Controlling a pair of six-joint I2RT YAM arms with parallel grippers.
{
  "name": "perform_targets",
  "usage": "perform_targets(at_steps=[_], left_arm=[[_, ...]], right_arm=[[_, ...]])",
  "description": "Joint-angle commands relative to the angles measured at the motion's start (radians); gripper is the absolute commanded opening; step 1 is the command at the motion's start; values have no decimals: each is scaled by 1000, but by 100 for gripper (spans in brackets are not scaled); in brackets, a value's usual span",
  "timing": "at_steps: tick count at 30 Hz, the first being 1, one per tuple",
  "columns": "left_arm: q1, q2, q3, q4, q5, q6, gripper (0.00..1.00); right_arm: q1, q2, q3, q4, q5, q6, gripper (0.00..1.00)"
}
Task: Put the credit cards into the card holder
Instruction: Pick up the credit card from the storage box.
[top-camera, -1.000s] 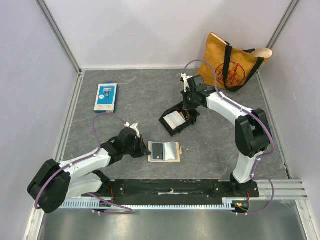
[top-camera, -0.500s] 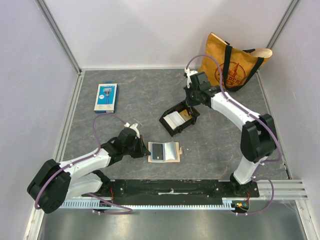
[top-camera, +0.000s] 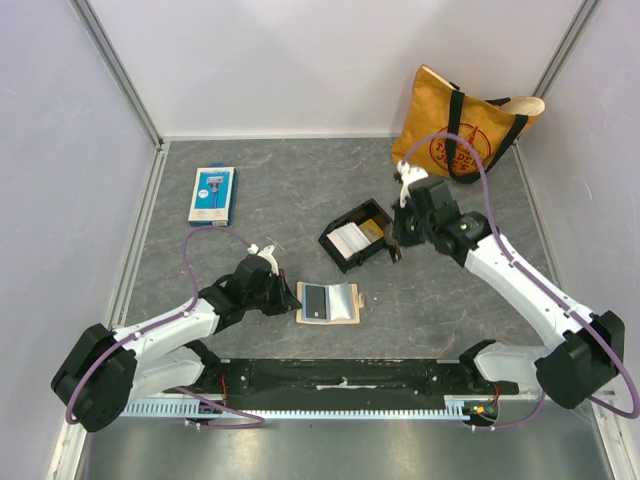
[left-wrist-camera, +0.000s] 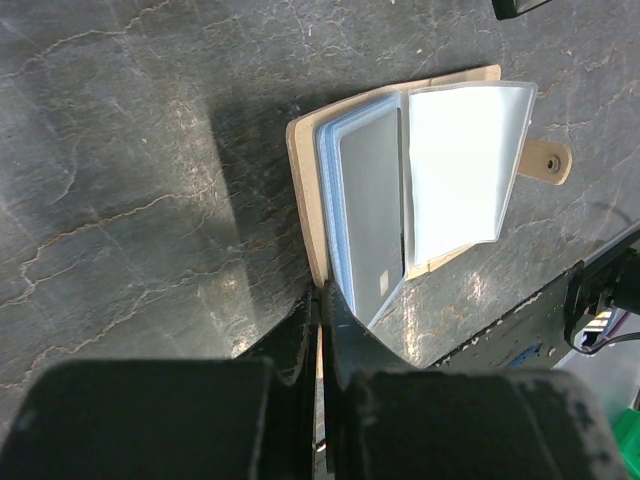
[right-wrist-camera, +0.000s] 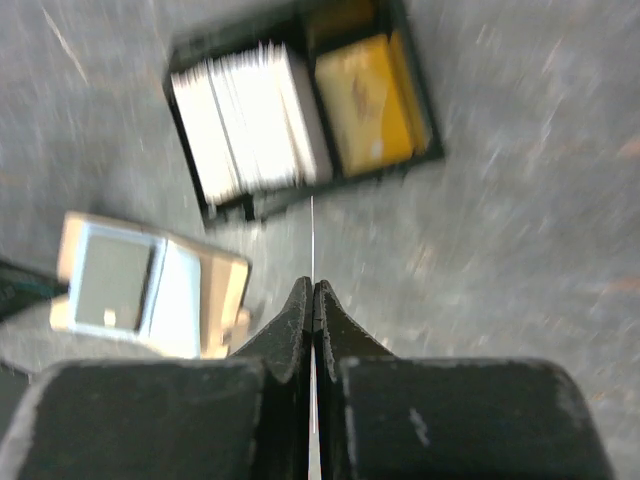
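The tan card holder (top-camera: 345, 303) lies open near the front, with a grey card (top-camera: 316, 302) in its left sleeve. My left gripper (top-camera: 291, 298) is shut on the edge of the holder's left cover (left-wrist-camera: 305, 210). Behind it, a black tray (top-camera: 327, 240) holds white credit cards (right-wrist-camera: 250, 125) and a gold one (right-wrist-camera: 365, 100). My right gripper (top-camera: 397, 244) hovers just right of the tray. It is shut on a thin card (right-wrist-camera: 312, 235), seen edge-on between the pads. In the right wrist view the holder (right-wrist-camera: 210, 290) is lower left.
A yellow tote bag (top-camera: 465, 125) leans in the back right corner. A blue-and-white flat package (top-camera: 212, 194) lies at the back left. White walls close in the table on three sides, and a black rail (top-camera: 340, 380) runs along the front.
My right arm has swung away from above the tray, rightward and toward the front, carrying the thin card. The left arm and the holder have stayed still.
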Motion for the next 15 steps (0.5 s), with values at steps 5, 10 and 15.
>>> perform_targets(at_steps=[5,10,15], left_arm=[[-2,-50,1,-4,32,36,2],[-4,-81,-20,-4,34,28,2],[-2,-85,-28,-4,35,23,2]], right_arm=[[87,-112,-323,-33,60,218,0],[165,-98,-409,60,145,309,0],[209,-75,-467,132,230,347,2]])
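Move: The open card holder lies about 15 cm to the right hand's left, some 11 cm nearer the base and roughly 17 cm below it; that hand already holds the black card. The storage box stands about 7 cm ahead of the right hand and 7 cm to its left, some 15 cm down. For the shut left gripper at the holder's left end, the holder's middle is about 7 cm right, 1 cm ahead and 2 cm below. Down and back together, fast at first and easing off towards the end, the right hand carries the black card away from the storage box towards the card holder's strap side, sinking about 14 cm and drawing back some 10 cm. Its fingers keep their grip and tip some 20 degrees steeper. The left hand, still shut, rises about 1 cm at the holder's left end. ##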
